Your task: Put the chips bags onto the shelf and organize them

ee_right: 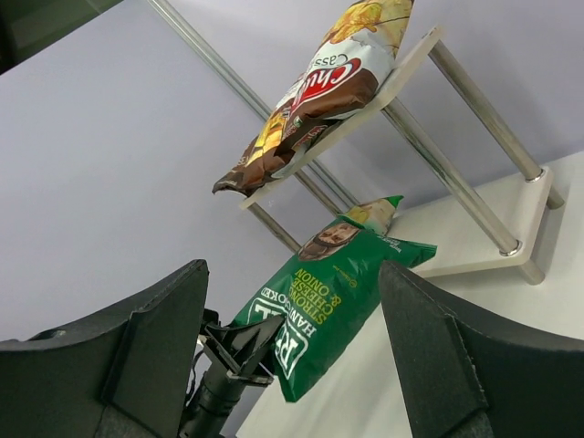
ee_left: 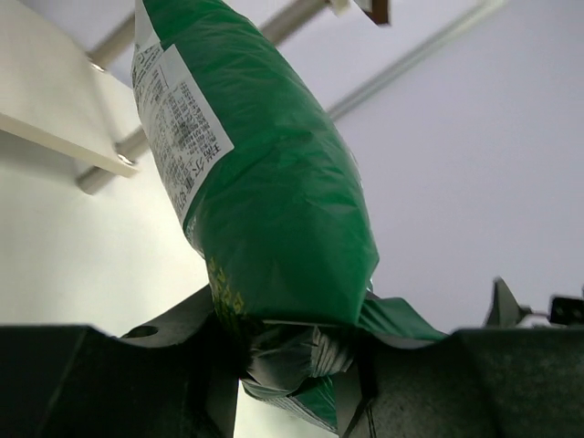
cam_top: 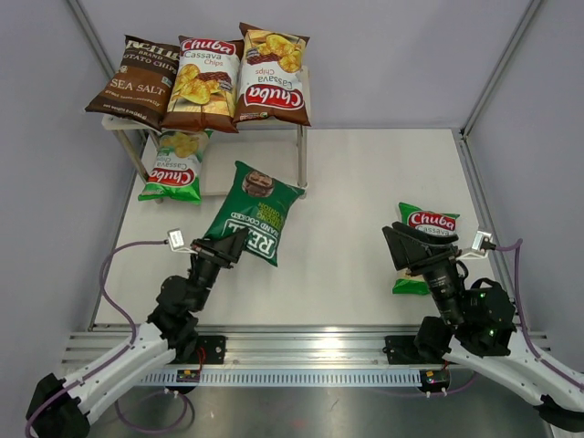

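The shelf (cam_top: 302,100) stands at the back left. Its top board holds the dark brown Sea Salt bag (cam_top: 135,80) and two brown/white Chuba bags (cam_top: 203,82) (cam_top: 272,76). A green Chuba bag (cam_top: 173,166) lies on the lower board. My left gripper (cam_top: 235,246) is shut on the bottom seam of the dark green REAL bag (cam_top: 255,212), holding it lifted in front of the shelf; the bag (ee_left: 274,192) fills the left wrist view and also shows in the right wrist view (ee_right: 328,306). My right gripper (cam_top: 400,248) is open and empty beside a second green Chuba bag (cam_top: 427,226) on the table.
Grey enclosure walls stand on the left, back and right. The shelf's silver legs (ee_right: 470,196) stand on the white table (cam_top: 365,182). A metal rail (cam_top: 301,345) runs along the near edge by the arm bases.
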Robot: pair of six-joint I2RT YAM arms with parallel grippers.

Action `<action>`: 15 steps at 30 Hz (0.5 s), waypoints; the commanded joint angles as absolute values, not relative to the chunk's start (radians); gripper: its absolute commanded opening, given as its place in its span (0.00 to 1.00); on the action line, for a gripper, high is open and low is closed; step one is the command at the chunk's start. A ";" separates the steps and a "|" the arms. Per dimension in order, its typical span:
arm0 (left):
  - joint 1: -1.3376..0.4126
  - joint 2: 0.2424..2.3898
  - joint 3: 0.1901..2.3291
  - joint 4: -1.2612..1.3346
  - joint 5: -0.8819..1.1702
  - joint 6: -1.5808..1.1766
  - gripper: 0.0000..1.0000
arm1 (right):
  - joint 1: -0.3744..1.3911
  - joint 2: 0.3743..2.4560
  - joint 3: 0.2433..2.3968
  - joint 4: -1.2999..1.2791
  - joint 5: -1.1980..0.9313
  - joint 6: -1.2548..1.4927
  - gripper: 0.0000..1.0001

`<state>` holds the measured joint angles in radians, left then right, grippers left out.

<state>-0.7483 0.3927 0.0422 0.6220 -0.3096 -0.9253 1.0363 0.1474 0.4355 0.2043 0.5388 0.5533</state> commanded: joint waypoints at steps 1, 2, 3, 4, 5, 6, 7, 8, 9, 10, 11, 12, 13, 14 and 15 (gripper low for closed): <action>-0.657 0.445 0.027 0.735 -0.335 -0.963 0.09 | 1.040 0.129 0.477 0.157 0.581 0.526 0.83; -0.588 0.462 0.035 0.745 -0.290 -0.979 0.09 | 1.042 0.127 0.480 0.150 0.581 0.525 0.83; -0.548 0.507 0.046 0.768 -0.266 -0.994 0.09 | 1.040 0.126 0.486 0.141 0.580 0.525 0.83; -0.505 0.535 0.060 0.785 -0.238 -1.009 0.09 | 1.040 0.121 0.488 0.138 0.577 0.523 0.83; -0.423 0.566 0.066 0.849 -0.183 -1.041 0.09 | 1.040 0.118 0.491 0.135 0.577 0.525 0.83; -0.382 0.612 0.074 0.891 -0.154 -1.060 0.09 | 1.040 0.115 0.492 0.133 0.575 0.525 0.83; -0.346 0.702 0.081 0.935 -0.122 -1.074 0.09 | 1.040 0.110 0.494 0.135 0.575 0.525 0.83; -0.284 0.765 0.118 0.983 -0.054 -1.090 0.09 | 1.042 0.107 0.494 0.133 0.569 0.525 0.83; -0.259 0.817 0.141 1.053 -0.023 -1.103 0.08 | 1.040 0.104 0.498 0.132 0.569 0.525 0.83; -0.243 0.924 0.168 1.087 -0.006 -1.111 0.07 | 1.040 0.103 0.500 0.127 0.568 0.523 0.83; -0.218 0.969 0.211 1.153 0.036 -1.115 0.07 | 1.042 0.098 0.503 0.120 0.568 0.523 0.83; -0.212 1.010 0.234 1.179 0.044 -1.121 0.06 | 1.040 0.095 0.508 0.117 0.569 0.520 0.83; -0.204 1.056 0.253 1.202 0.048 -1.124 0.06 | 1.040 0.092 0.509 0.112 0.569 0.517 0.83; -0.195 1.121 0.291 1.233 0.041 -1.121 0.06 | 1.040 0.086 0.512 0.104 0.566 0.514 0.83; -0.192 1.153 0.307 1.241 0.029 -1.121 0.06 | 1.040 0.083 0.514 0.100 0.568 0.512 0.83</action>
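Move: Your left gripper already holds the green REAL bag by its near end. The free place on the lower shelf lies about 22 cm ahead of this hand, 4 cm left and some 13 cm below. The green Chuba bag stands left of that place, roughly 24 cm ahead and 24 cm left of the hand; the shelf's right front post is about 20 cm ahead and 21 cm right. From the right hand the free place is some 27 cm ahead, 53 cm left and 26 cm lower. Bring the left gripper forward about 12 cm towards the free place beside the green Chuba bag, keeping its pinch on the REAL bag. Swing some 7 cm left over the first part while sinking nearly 5 cm, then go nearly straight in, easing up slightly at the end; turn the hand about 15 degrees counter-clockwise and tip it slightly down. ##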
